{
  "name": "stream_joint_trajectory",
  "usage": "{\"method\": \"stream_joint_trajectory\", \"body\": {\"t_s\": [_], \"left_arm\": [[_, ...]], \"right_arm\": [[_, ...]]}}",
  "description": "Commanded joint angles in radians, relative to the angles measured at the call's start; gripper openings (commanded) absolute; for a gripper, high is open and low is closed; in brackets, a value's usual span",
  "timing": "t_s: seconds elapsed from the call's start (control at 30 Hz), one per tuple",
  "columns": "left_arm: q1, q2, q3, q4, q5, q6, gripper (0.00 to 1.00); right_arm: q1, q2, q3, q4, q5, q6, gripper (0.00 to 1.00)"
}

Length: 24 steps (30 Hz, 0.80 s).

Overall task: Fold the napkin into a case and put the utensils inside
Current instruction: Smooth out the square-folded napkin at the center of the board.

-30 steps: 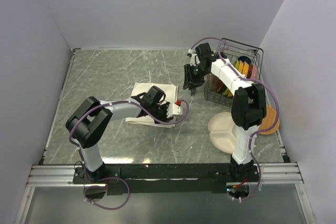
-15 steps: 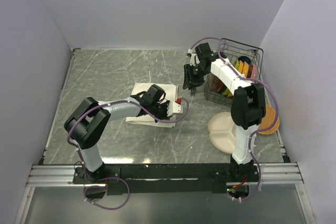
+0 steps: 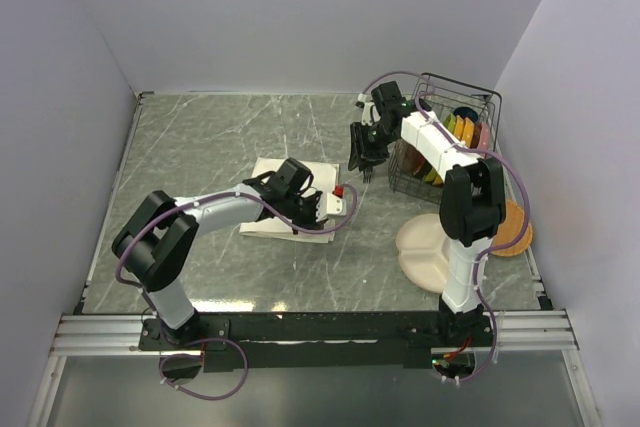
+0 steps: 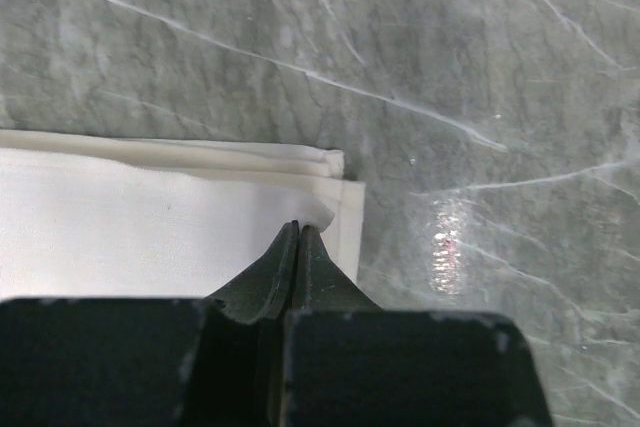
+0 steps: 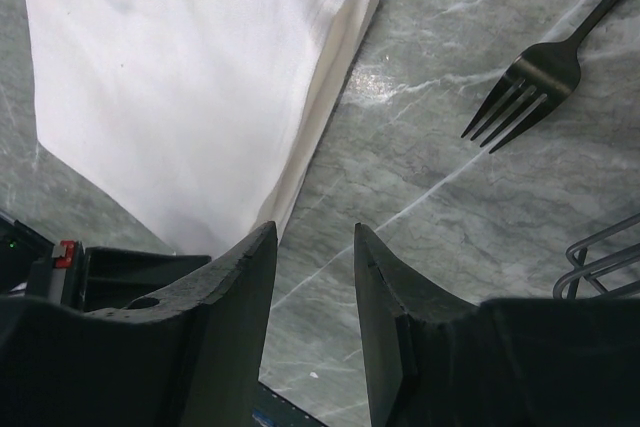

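Note:
The cream-white napkin (image 3: 266,173) lies folded in layers mid-table; its stacked edges and a corner show in the left wrist view (image 4: 150,217). My left gripper (image 3: 322,215) is low over its near right corner, and the shut tips (image 4: 298,228) pinch a small pucker of the top layer. My right gripper (image 3: 362,159) hovers open over bare table (image 5: 312,232), between the napkin (image 5: 180,87) and a dark fork (image 5: 530,82) lying to its right. The fork shows faintly below that gripper in the top view (image 3: 369,175). The spoon is out of view.
A wire rack (image 3: 470,97) holding colourful plates stands at the back right, its corner in the right wrist view (image 5: 600,252). A beige divided plate (image 3: 425,247) and an orange plate (image 3: 515,227) lie near the right arm's base. Walls close in on three sides.
My left gripper's jaws have closed on the napkin's top layer by the corner, and the left elbow has swung out to the left. The right arm has stayed put.

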<state>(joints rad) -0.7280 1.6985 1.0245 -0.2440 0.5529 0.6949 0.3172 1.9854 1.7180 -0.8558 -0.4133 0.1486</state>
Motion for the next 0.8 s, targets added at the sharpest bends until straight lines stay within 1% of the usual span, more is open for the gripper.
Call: {"method": "stream_joint_trajectory", "body": {"t_s": [0.0,0.13,0.3,0.37,0.4,0.47,0.5,0.53,0.6,0.63,0.67,0.77], "left_arm": [[-0.005,0.023,0.046,-0.054,0.074,0.034,0.01],[-0.005,0.064,0.057,-0.084,0.074,0.052,0.01],[-0.007,0.093,0.054,-0.072,0.061,0.055,0.01],[-0.005,0.099,0.062,-0.081,0.062,0.063,0.04],[-0.005,0.104,0.066,-0.092,0.065,0.069,0.15],[-0.004,0.095,0.074,-0.116,0.071,0.089,0.32],[-0.002,0.064,0.077,-0.145,0.074,0.101,0.44],[0.012,0.041,0.077,-0.159,0.103,0.103,0.48],[0.053,-0.041,0.074,-0.173,0.166,0.072,0.52],[0.106,-0.065,0.075,-0.176,0.194,0.024,0.52],[0.137,-0.086,0.081,-0.179,0.238,-0.007,0.52],[0.254,-0.174,0.059,-0.163,0.259,-0.115,0.51]], "right_arm": [[0.013,0.006,0.060,-0.002,-0.009,-0.001,0.44],[0.019,0.026,0.078,0.000,0.001,-0.009,0.45],[0.033,0.067,0.133,-0.003,0.005,-0.021,0.45],[0.043,0.087,0.156,-0.002,0.013,-0.023,0.46],[0.045,0.095,0.181,-0.002,0.014,-0.026,0.46],[0.051,0.124,0.209,-0.002,0.027,-0.029,0.48],[0.054,0.134,0.241,-0.005,0.030,-0.032,0.48],[0.056,0.157,0.258,-0.008,0.030,-0.034,0.49],[0.062,0.182,0.296,-0.003,0.033,-0.035,0.49],[0.065,0.205,0.308,0.000,0.033,-0.037,0.49],[0.071,0.216,0.322,0.006,0.033,-0.038,0.49],[0.080,0.257,0.359,0.027,0.037,-0.043,0.48]]}}
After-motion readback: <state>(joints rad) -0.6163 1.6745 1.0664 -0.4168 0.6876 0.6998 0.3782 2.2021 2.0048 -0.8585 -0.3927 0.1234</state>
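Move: The left hand still pinches the upper layer at the napkin's near right corner; the napkin's middle lies about 7 cm ahead, 7 cm left and 4 cm below. From that hand, the fork is some 16 cm ahead and 12 cm right, the divided plate 27 cm right and 5 cm back. From the open right hand, the napkin's middle is 9 cm back, 16 cm left and 10 cm below. Left hand lowers the pinched napkin corner about 3 cm, releases, rises; right hand goes forward-left some 6 cm. ##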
